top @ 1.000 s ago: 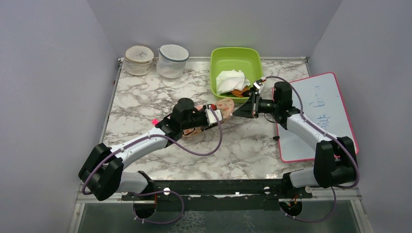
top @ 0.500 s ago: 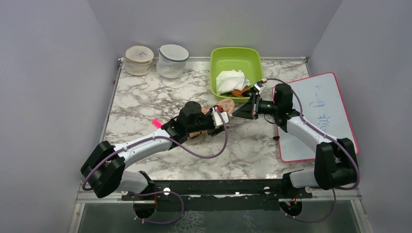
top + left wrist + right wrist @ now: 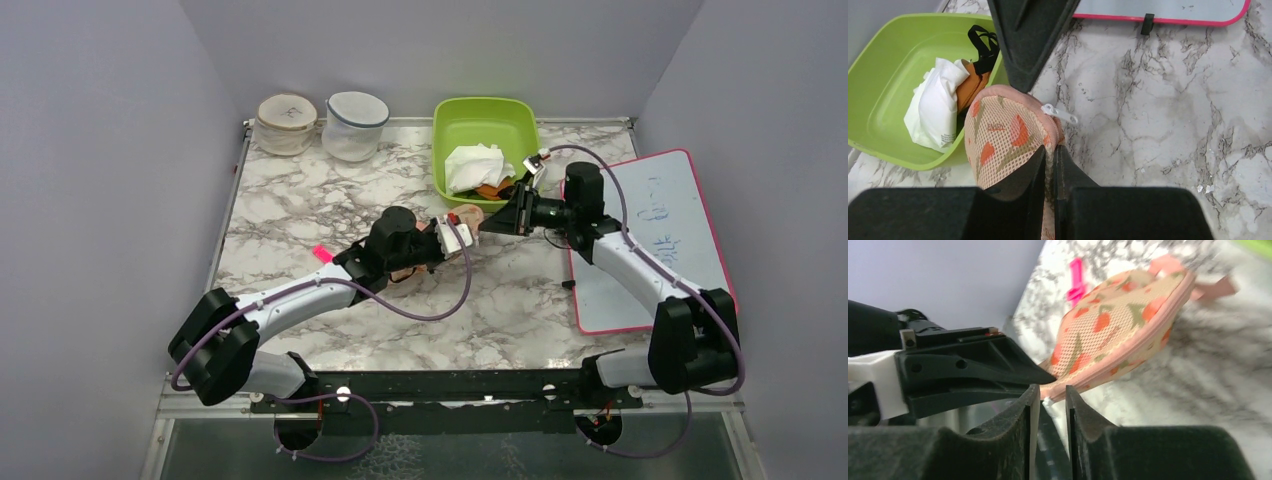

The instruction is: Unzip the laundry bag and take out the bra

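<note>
The peach mesh laundry bag [image 3: 466,214] with orange-red motifs hangs above the table, between the two arms and just in front of the green bin. My left gripper [image 3: 1050,149] is shut on the bag's [image 3: 1000,134] pink zip edging. The white zip pull [image 3: 1061,114] sticks out to the right of that grip. My right gripper [image 3: 1048,390] stands slightly open at the bag's [image 3: 1118,332] near tip. The zip pull [image 3: 1048,402] lies loose in the gap between its jaws. The zip looks closed along the seam that shows. The bra is hidden.
A green bin [image 3: 486,112] at the back holds a white cloth [image 3: 472,165] and a black-and-orange garment. Two round mesh tubs [image 3: 286,122] [image 3: 355,125] stand at the back left. A pink-framed whiteboard [image 3: 655,235] lies on the right, and a small pink item [image 3: 322,253] on the marble.
My left gripper opened, shifted right along the bag and closed on its zip edging. My right gripper, shut a second ago, has parted its jaws.
</note>
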Robot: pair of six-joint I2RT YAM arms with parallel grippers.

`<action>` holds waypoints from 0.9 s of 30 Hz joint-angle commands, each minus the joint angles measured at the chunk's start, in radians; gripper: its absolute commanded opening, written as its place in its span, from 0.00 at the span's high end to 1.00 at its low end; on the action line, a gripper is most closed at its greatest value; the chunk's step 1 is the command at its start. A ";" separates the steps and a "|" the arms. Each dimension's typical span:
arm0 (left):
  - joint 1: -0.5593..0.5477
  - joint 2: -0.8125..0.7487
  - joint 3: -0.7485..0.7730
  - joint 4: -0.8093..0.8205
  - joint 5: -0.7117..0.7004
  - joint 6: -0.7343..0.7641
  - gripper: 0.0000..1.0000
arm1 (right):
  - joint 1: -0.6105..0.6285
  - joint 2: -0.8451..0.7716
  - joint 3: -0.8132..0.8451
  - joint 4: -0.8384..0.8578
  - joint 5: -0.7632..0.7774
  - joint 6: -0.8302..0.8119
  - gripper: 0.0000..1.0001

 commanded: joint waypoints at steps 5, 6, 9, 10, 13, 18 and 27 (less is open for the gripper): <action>0.000 0.012 0.063 -0.022 -0.029 -0.065 1.00 | 0.005 -0.203 0.011 -0.061 0.267 -0.473 0.62; 0.000 0.016 0.070 -0.029 -0.031 -0.071 1.00 | 0.005 -0.231 0.004 -0.058 0.290 -0.513 0.62; 0.001 0.025 0.090 -0.044 -0.038 -0.102 1.00 | 0.013 -0.327 -0.066 0.027 0.262 -0.656 0.59; 0.001 0.027 0.096 -0.050 -0.036 -0.112 1.00 | 0.025 -0.357 -0.099 0.062 0.262 -0.711 0.57; 0.001 0.025 0.100 -0.060 -0.040 -0.120 1.00 | 0.109 -0.411 -0.181 0.097 0.351 -0.907 0.51; 0.002 0.036 0.114 -0.085 -0.077 -0.127 1.00 | 0.239 -0.448 -0.233 0.143 0.479 -1.132 0.52; 0.013 0.049 0.124 -0.098 -0.058 -0.125 1.00 | 0.279 -0.427 -0.316 0.240 0.466 -1.306 0.52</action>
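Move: At the right fingertips, the laundry bag's white zipper pull lies about 2 cm back and 2 cm to the left, roughly at hand height. The bag's body hangs from the left grip, its middle some 10 cm left of the right hand, 3 cm back and 6 cm below; the green bin's middle is about 17 cm ahead, 1 cm right and 12 cm lower. From the left hand, the pull lies 3 cm right, 1 cm ahead and 1 cm down. Coming clear of the bag's rim, the right hand arcs up about 5 cm and out to the right, then back, down and left again towards the zipper pull, its fingers opening wider. On the way the wrist rolls some 85 degrees about the fingers, counter-clockwise looking along them, so the tips end either side of the pull. The left hand keeps pinching the rim beside it, almost in place. ##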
